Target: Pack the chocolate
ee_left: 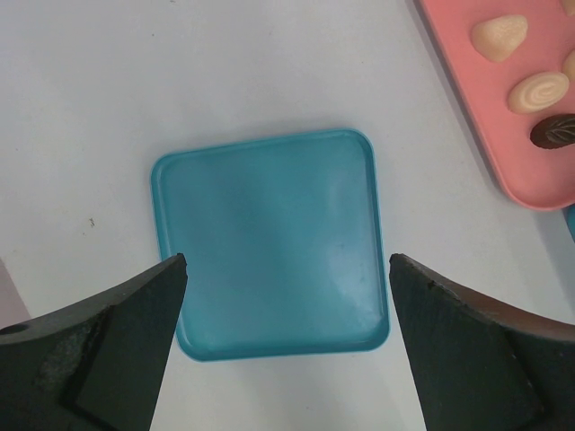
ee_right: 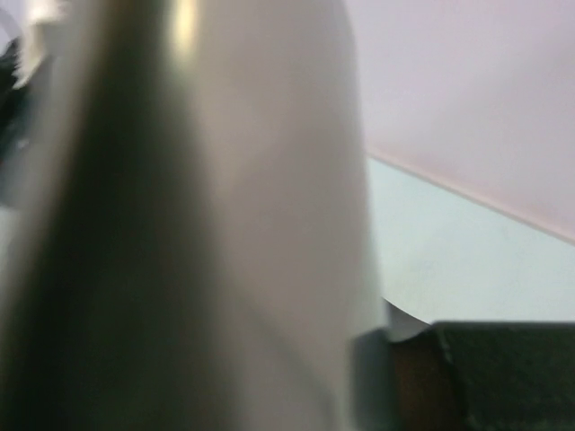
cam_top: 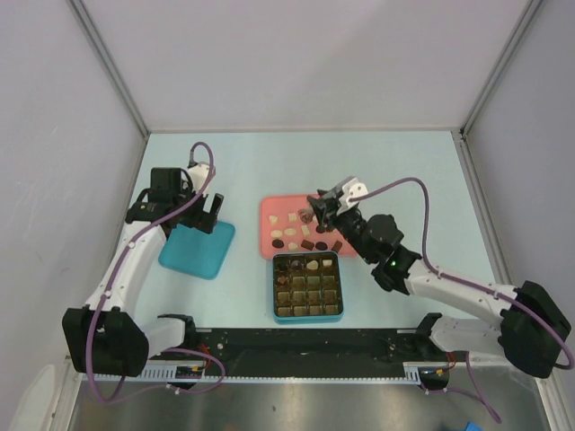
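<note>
Several chocolates, cream (cam_top: 291, 217) and dark (cam_top: 307, 242), lie on the pink tray (cam_top: 269, 208). The teal box (cam_top: 307, 318) with grid compartments sits in front of it and holds two cream pieces (cam_top: 312, 265) and dark pieces (cam_top: 286, 264) in its far row. My right gripper (cam_top: 314, 212) hangs over the tray's right part, shut on a small brown chocolate (cam_top: 311, 215). Its wrist view is mostly a grey blur, with a dark brown patch (ee_right: 418, 386) low on the right. My left gripper (cam_top: 206, 218) (ee_left: 287, 260) stands open above the teal lid (ee_left: 269, 242), holding nothing.
The teal lid (cam_top: 198, 249) lies flat left of the pink tray (ee_left: 530, 171), whose corner shows two cream pieces (ee_left: 537, 90) and a dark one (ee_left: 552, 132). White walls close the table on the left, right and far sides. The arms' bases sit along the near edge.
</note>
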`<state>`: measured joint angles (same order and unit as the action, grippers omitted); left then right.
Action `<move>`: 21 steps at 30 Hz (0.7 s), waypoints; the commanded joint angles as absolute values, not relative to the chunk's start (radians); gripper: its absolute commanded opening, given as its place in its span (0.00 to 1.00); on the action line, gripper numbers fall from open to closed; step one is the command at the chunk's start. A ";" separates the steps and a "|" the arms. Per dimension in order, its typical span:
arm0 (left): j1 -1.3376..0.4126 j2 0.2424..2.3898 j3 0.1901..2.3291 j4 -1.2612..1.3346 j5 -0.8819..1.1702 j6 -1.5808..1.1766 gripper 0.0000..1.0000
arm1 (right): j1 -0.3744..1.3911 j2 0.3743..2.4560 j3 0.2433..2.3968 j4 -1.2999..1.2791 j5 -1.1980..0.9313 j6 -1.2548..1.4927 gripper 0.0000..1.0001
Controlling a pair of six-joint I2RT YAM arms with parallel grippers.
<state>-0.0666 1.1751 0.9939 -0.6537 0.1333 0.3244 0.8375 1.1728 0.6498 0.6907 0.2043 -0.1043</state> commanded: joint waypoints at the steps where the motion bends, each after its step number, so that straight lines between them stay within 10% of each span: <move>1: -0.061 1.140 1.006 -0.641 0.138 0.333 1.00 | 0.975 1.089 0.612 0.557 0.277 -0.081 0.25; 21: -0.061 1.118 0.989 -0.649 0.144 0.324 1.00 | 1.198 1.072 0.561 0.465 0.339 -0.005 0.27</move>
<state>-0.0666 1.1503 0.9936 -0.6540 0.1375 0.3233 1.1812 1.0710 0.5682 0.4385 0.3225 -0.0223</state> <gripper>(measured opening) 0.996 0.340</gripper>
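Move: The chocolate box, centred some 12 cm back, 2 cm left and about 27 cm below the right hand, is where the tongs in that hand are taken. Its far row, already filled, lies roughly 8 cm back, 2 cm left. The pink tray's middle is about 3 cm ahead, 1 cm left, 28 cm down. From the idle left hand the box lies some 13 cm back, 26 cm right, 15 cm below. The tongs, still pinched in the right gripper and apparently carrying a dark chocolate, are brought off the pink tray to over the box: the right hand pulls back about 11 cm, sinking some 6 cm and drifting about 5 cm left. It starts fast and eases off towards the end, the wrist swinging roughly 15 degrees counter-clockwise and tipping down some 10; the fingers keep their hold. ##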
